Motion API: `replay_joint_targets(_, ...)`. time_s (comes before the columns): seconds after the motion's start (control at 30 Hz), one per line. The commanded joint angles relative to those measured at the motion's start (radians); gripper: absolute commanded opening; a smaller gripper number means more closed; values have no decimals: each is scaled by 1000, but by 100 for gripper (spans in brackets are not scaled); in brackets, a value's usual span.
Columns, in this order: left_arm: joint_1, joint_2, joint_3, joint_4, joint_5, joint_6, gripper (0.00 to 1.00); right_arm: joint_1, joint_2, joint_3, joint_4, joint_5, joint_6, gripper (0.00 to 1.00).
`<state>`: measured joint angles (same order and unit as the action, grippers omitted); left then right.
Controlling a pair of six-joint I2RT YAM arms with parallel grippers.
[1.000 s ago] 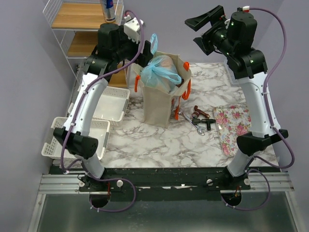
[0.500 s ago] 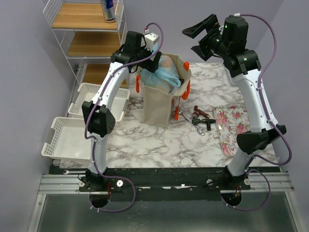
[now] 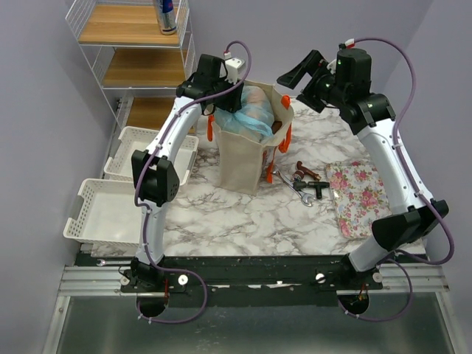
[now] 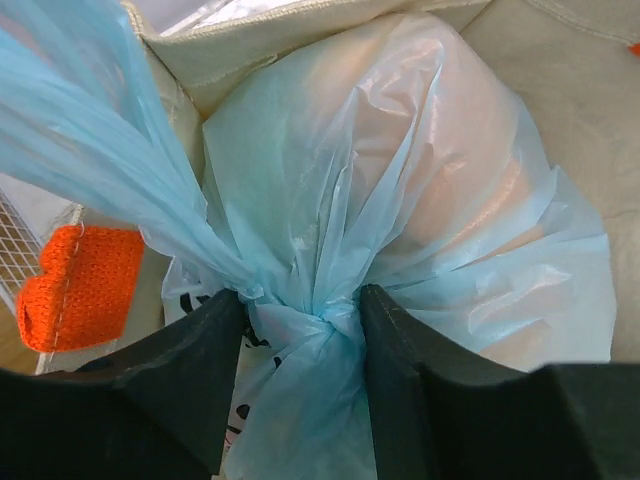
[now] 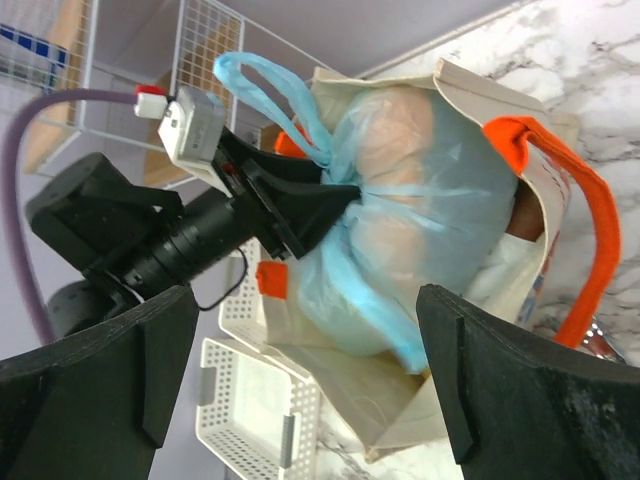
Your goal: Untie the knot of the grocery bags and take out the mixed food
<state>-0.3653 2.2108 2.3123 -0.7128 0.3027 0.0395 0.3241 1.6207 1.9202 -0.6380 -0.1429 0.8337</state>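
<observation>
A beige canvas tote (image 3: pixel 243 158) with orange handles (image 5: pixel 560 190) stands on the marble table. Inside it sits a light-blue plastic bag (image 3: pixel 254 116), tied at the top, with pale food showing dimly through the film. My left gripper (image 3: pixel 225 103) reaches in from the tote's far left; in the left wrist view its two black fingers press against both sides of the knot (image 4: pixel 322 318). The bag's loose ends (image 4: pixel 90 150) stream up and left. My right gripper (image 3: pixel 299 82) hovers open above the tote's right side, nothing between its fingers (image 5: pixel 110 370).
Two white perforated baskets (image 3: pixel 110 210) (image 3: pixel 158 151) sit left of the tote. A wire shelf at the back left carries a drink can (image 3: pixel 168 15). Metal tools (image 3: pixel 306 181) and a floral cloth (image 3: pixel 358 195) lie to the right of the tote.
My left arm came down from above to the blue bag, and its jaws closed in on the knot. The right arm dropped slightly toward the tote, still open.
</observation>
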Motion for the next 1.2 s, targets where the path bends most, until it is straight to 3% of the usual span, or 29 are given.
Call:
replay_joint_targets(0.0, -8, -4, 13, -83, 152, -3, 34, -2, -39, -67, 12, 26, -91, 100)
replay_joint_targets(0.1, -10, -34, 69, -106, 164, 21, 3, -2, -49, -100, -2, 29, -103, 100)
replay_joint_targets(0.13, -10, -54, 69, -100, 162, 23, 0, -2, -50, -114, -3, 31, -110, 100)
replay_joint_targets(0.4, -10, -200, 46, -5, 302, -35, 0, -2, -61, -207, -22, 112, -221, 100)
replay_joint_targets(0.7, -8, -220, 147, 116, 334, -131, 0, -3, -54, -232, -23, 168, -280, 99)
replay_joint_targets(1.17, -1, -376, 222, 352, 205, -199, 0, -2, -87, -243, -22, 219, -275, 100)
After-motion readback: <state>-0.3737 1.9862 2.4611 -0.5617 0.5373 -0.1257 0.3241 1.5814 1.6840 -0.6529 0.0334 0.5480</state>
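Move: The knotted neck of the blue food bag lies practically between the left hand's half-open fingers, about 1 cm ahead. The bag's bulk bulges some 6 cm to the right, 2 cm ahead and 7 cm lower, and the tote's left orange handle is about 7 cm left, 3 cm back and 3 cm below. From the right hand the knot is roughly 11 cm ahead, 15 cm left and 15 cm below; the right orange handle is about 6 cm ahead, 2 cm left and 12 cm below. The blue bag's knotted neck gets pinched as the left fingers close, then is drawn up out of the tote by some 22 cm and back about 7 cm, the left hand tipping its fingers upward and rolling left side down as it climbs. Meanwhile the right hand, wide open and empty, sinks about 10 cm towards the tote's right handle, drifts 4 cm right and rolls left side down. ##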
